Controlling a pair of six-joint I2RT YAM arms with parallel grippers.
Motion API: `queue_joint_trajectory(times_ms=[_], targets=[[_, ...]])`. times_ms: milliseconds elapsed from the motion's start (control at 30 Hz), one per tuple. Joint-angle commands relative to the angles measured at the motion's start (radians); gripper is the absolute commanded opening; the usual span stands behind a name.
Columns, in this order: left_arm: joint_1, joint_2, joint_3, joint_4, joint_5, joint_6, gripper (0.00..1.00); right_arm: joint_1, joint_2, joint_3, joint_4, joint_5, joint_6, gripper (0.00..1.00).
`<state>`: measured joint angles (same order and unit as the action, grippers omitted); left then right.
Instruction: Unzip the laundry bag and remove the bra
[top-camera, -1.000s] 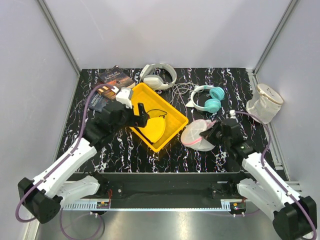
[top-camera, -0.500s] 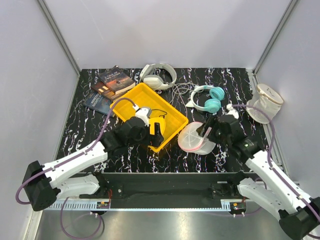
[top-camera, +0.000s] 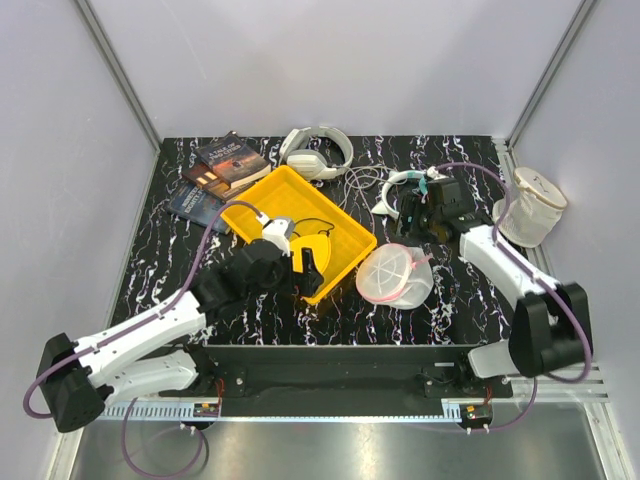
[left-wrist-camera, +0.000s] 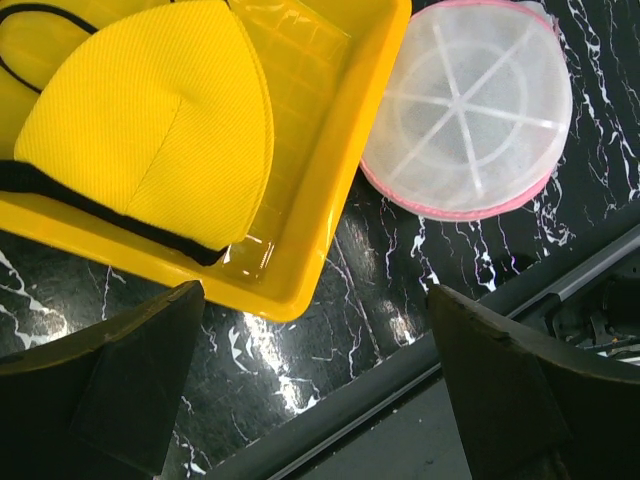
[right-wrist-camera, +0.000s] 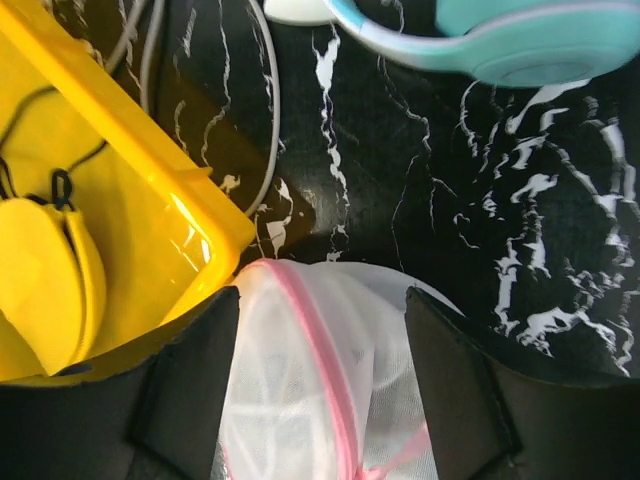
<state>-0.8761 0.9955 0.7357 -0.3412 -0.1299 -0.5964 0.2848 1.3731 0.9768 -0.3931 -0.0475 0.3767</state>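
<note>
The laundry bag, round white mesh with a pink rim, lies on the black marble table just right of the yellow tray. It also shows in the left wrist view and the right wrist view. No navy bra shows; it is hidden or out of view. My left gripper is open and empty over the tray's front right corner, left of the bag. My right gripper is open, held behind and above the bag beside the teal headphones, with the bag's rim in line between its fingers.
The yellow tray holds a yellow bra, also seen in the left wrist view. Teal headphones, white headphones with a cable, books and a cream mesh bag lie at the back. The table's front edge is close.
My left arm swung from the tray's back left to its front right corner. My right gripper drew back from the laundry bag towards the teal headphones; the bag stays on the table.
</note>
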Motion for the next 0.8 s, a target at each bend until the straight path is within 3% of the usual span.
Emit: queue_joint_trajectory(times_ms=[0, 100, 200, 233, 333, 467, 633, 767], targets=[[-0.004, -0.081, -0.044, 0.042, -0.036, -0.036, 0.99, -0.021, 0.087, 0.069, 0.071, -0.222, -0.085, 0.71], [-0.004, -0.112, -0.068, 0.045, -0.042, -0.023, 0.99, -0.021, 0.110, 0.057, 0.068, -0.261, -0.076, 0.63], [-0.006, -0.112, -0.071, 0.045, -0.048, 0.010, 0.99, -0.021, 0.086, 0.021, 0.062, -0.276, -0.052, 0.42], [-0.007, -0.106, -0.059, 0.053, -0.047, 0.021, 0.99, -0.021, 0.080, 0.011, 0.057, -0.273, -0.032, 0.26], [-0.035, -0.048, -0.013, 0.067, -0.060, 0.075, 0.99, -0.021, 0.038, -0.026, 0.028, -0.253, 0.016, 0.10], [-0.107, 0.100, 0.079, 0.099, -0.100, 0.155, 0.99, -0.019, -0.032, -0.069, -0.016, -0.221, 0.077, 0.00], [-0.231, 0.283, 0.224, 0.183, -0.112, 0.202, 0.99, -0.021, -0.120, -0.115, -0.087, -0.170, 0.151, 0.00], [-0.307, 0.409, 0.326, 0.240, -0.148, 0.274, 0.99, -0.021, -0.206, -0.110, -0.159, -0.047, 0.168, 0.04]])
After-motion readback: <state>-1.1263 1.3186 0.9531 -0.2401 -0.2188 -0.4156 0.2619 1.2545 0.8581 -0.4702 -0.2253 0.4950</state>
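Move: From my right hand the laundry bag's middle is about 7 cm back, 2 cm to the left and 4 cm below. The teal headphones are some 7 cm ahead of that hand and 3 cm to its right. From my left hand the bag lies roughly 17 cm to the right, 3 cm ahead and 7 cm below; the yellow tray's middle is about 13 cm ahead and 2 cm left. I dip my right hand about 3 cm at the bag's far side, shift it slightly left while shutting the fingers fully, then draw it back some 5 cm over the bag, rising a little. Partway through, my left hand, still wide open, starts sweeping about 10 cm right past the tray's near corner towards the bag, turning clockwise some 15 degrees. Whether the shut fingers hold any fabric can't be seen. ##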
